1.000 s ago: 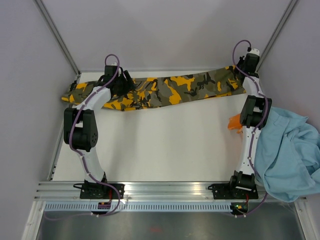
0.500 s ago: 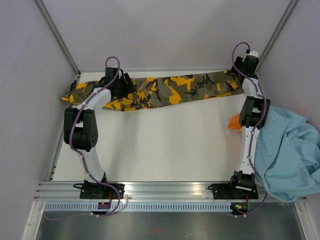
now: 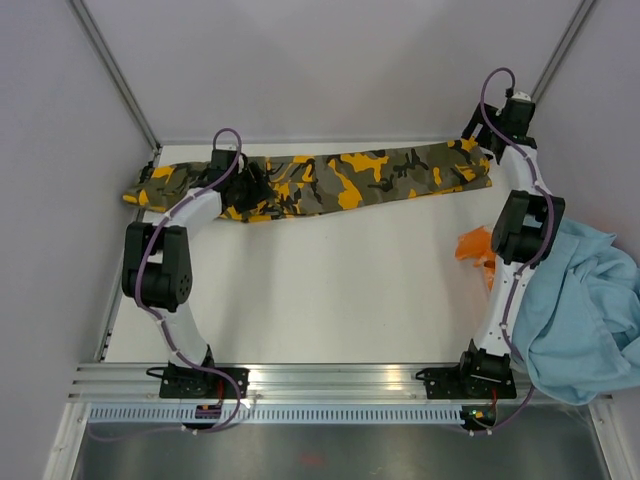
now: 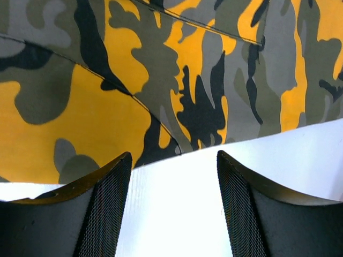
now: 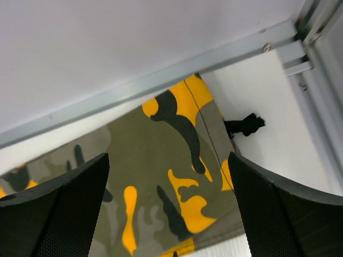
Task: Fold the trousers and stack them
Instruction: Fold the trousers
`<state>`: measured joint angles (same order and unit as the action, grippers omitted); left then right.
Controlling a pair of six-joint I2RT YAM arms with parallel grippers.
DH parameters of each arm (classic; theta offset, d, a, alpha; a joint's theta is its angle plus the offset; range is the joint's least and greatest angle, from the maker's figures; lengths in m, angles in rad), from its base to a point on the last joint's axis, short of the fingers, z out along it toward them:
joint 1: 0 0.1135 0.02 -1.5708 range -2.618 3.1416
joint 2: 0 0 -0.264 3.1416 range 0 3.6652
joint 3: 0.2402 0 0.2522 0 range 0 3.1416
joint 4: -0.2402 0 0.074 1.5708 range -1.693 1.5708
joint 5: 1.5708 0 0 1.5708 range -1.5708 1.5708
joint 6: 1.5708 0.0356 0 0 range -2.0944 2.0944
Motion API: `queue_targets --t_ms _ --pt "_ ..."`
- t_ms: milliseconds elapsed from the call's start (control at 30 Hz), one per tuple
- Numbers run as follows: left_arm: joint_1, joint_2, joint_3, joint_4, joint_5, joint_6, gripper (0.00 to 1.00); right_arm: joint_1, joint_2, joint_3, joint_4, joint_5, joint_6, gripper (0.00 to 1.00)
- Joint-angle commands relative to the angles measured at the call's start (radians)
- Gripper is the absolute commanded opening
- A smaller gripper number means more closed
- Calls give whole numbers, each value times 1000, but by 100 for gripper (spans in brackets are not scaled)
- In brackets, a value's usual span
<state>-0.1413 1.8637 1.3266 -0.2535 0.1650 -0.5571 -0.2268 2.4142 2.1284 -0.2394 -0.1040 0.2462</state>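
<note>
The camouflage trousers (image 3: 340, 180) lie stretched in a long strip along the far edge of the table, flat on it. My left gripper (image 3: 256, 188) is low at their near edge, left of the middle. In the left wrist view it (image 4: 174, 179) is open over bare white table, the cloth (image 4: 161, 69) just beyond its fingertips. My right gripper (image 3: 492, 140) hangs over the right end of the trousers. From the right wrist camera it (image 5: 169, 187) stands wide open above the cloth (image 5: 177, 160), holding nothing.
A light-blue garment (image 3: 585, 310) is heaped off the table's right side, with an orange garment (image 3: 472, 245) poking out beside the right arm. A metal frame rail (image 5: 161, 80) and the back wall run just behind the trousers. A black cord end (image 5: 245, 124) lies by the cuff.
My right gripper has opened, let go of the trousers' right end, and lifted back toward the corner. The cloth end now lies flat. The left gripper has shifted slightly toward the near side.
</note>
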Motion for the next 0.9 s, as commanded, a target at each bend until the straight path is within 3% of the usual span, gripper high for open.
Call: queue_targets --t_ms 0,100,367,567,867 --pt "-17 -109 -52 65 34 -15 70 -20 -136 -30 -47 46 24 98" --pt "-21 -147 -101 86 45 -17 70 -48 -139 -45 -113 27 36 95" --pt "-26 -196 -162 106 59 -27 70 -68 -133 -173 -38 44 -5 82" --pt "-24 -210 -167 103 47 -32 70 -69 -55 -159 -18 24 -45 81" --pt "-26 -178 -138 99 45 -46 70 -68 39 -101 3 -13 -96 65"
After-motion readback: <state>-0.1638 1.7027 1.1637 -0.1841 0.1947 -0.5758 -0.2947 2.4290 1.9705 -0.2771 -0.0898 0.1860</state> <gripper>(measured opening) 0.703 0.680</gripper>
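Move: The near corner of the trousers' right end is what the right hand goes for. It lies about 6 cm back of that hand, 5 cm to its right and 12 cm below. At the same level, a black cord knot pokes out 7 cm farther out than that corner, and the orange cloth lies roughly 23 cm back of the hand and 2 cm left. From the left hand the corner is some 64 cm right, 11 cm ahead and 9 cm below; the trousers' near edge is barely 2 cm ahead of that hand. Heading for the near corner of the trousers' right end, the empty right hand first hops up about 6 cm, then swings back and to the right and drops some 15 cm from its peak, tipping about 10 degrees further down as its fingers close from wide to two-thirds open. The left hand, fingers still open, backs off 3 cm from the trousers and rises slightly, then holds. ##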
